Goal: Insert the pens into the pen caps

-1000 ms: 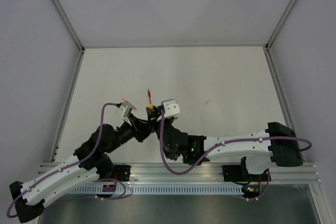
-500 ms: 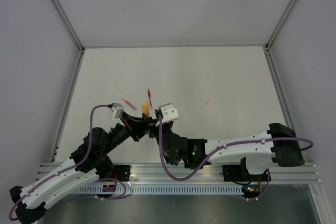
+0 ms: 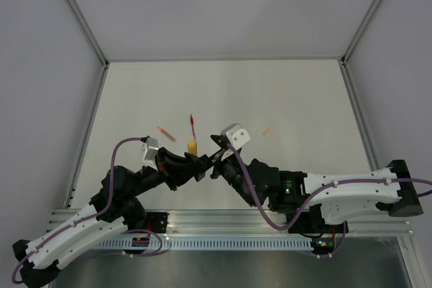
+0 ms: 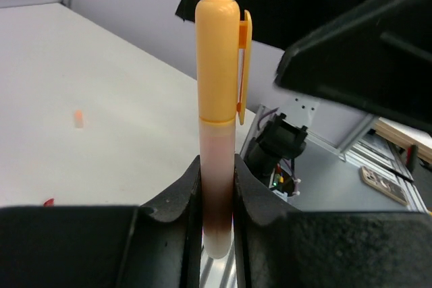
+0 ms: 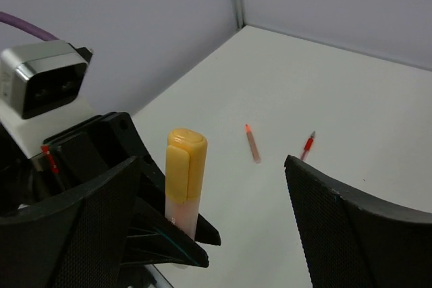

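Observation:
My left gripper (image 4: 217, 173) is shut on the pale pink barrel of a thick pen (image 4: 217, 166), held upright with a yellow-orange clip cap (image 4: 219, 59) seated on its top. In the top view this capped pen (image 3: 192, 146) stands just ahead of the left gripper (image 3: 192, 158). My right gripper (image 5: 210, 160) is open, its fingers (image 5: 101, 200) spread wide on either side of the capped pen (image 5: 184, 173) without touching it. On the table beyond lie a thin salmon pen (image 3: 166, 133) (image 5: 252, 145) and a thin dark red pen (image 3: 192, 123) (image 5: 308, 145).
A tiny orange pen cap (image 3: 266, 131) (image 4: 79, 119) lies alone on the white table (image 3: 283, 92) to the right. Both arms cross close together near the table's front edge. Metal frame rails (image 3: 88, 133) run along the table's sides.
The right gripper has opened wide, let go of the cap end and drawn back to the right. The left gripper keeps the capped pen and has shifted slightly nearer.

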Motion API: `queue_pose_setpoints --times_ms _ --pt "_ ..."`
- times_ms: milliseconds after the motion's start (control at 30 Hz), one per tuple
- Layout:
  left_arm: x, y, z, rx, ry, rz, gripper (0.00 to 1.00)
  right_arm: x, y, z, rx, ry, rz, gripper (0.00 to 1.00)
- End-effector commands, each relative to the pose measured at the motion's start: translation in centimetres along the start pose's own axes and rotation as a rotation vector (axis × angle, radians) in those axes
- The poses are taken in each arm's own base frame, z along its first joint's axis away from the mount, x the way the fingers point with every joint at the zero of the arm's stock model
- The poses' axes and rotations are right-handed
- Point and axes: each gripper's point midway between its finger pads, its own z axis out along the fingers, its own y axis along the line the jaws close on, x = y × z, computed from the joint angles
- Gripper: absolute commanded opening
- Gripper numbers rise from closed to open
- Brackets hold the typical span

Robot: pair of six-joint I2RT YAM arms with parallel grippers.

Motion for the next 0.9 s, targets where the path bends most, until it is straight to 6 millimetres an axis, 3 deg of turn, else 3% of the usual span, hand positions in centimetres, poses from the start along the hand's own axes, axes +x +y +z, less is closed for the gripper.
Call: queue_pose_setpoints --times_ms 0,100,233,333,533,867 --pt "-0.7 -3.1 0.1 0.183 -0.012 0.067 0.02 -1.9 0.7 -2.4 -0.163 0.006 0.026 0.93" --pt "0.1 -5.0 -0.1 0.303 0.031 0.075 0.02 -4.5 0.3 -4.3 -0.256 -0.028 0.04 0.93" --pt "0.8 -5.7 0.0 0.359 0.065 0.065 0.02 -6.7 0.8 -5.8 -0.36 -0.025 0.032 0.91" --pt "1.0 -6.2 -0.1 0.395 0.073 0.061 0.02 -6.2 1.6 -6.5 -0.424 0.019 0.015 0.84" --pt "1.1 -6.8 -0.4 0.435 0.074 0.063 0.02 -4.3 2.9 -5.9 -0.465 0.08 0.028 0.68" --pt "1.2 -7.2 -0.5 0.455 0.084 0.06 0.02 -3.1 5.0 -4.7 -0.513 0.066 0.079 0.59"
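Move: The yellow cap sits on the pen that the left hand already holds upright, about 6 cm above that hand's point, level with it fore-and-aft and some 1 cm to its left. From the open right hand the cap is roughly 4 cm to the left, at about its own height. On the table some 32 cm below the right hand, the red pen lies about 30 cm ahead and 10 cm left, the orange pen about 28 cm ahead and 20 cm left. The left hand keeps its pinch on the pen's lower body and carries it back about 6 cm and slightly right, turning some 25 degrees clockwise. The right hand, free of the cap, goes back as well, first swinging up and right, then down and left towards the cap; it turns nearly 30 degrees counter-clockwise while its fingers close partway. ##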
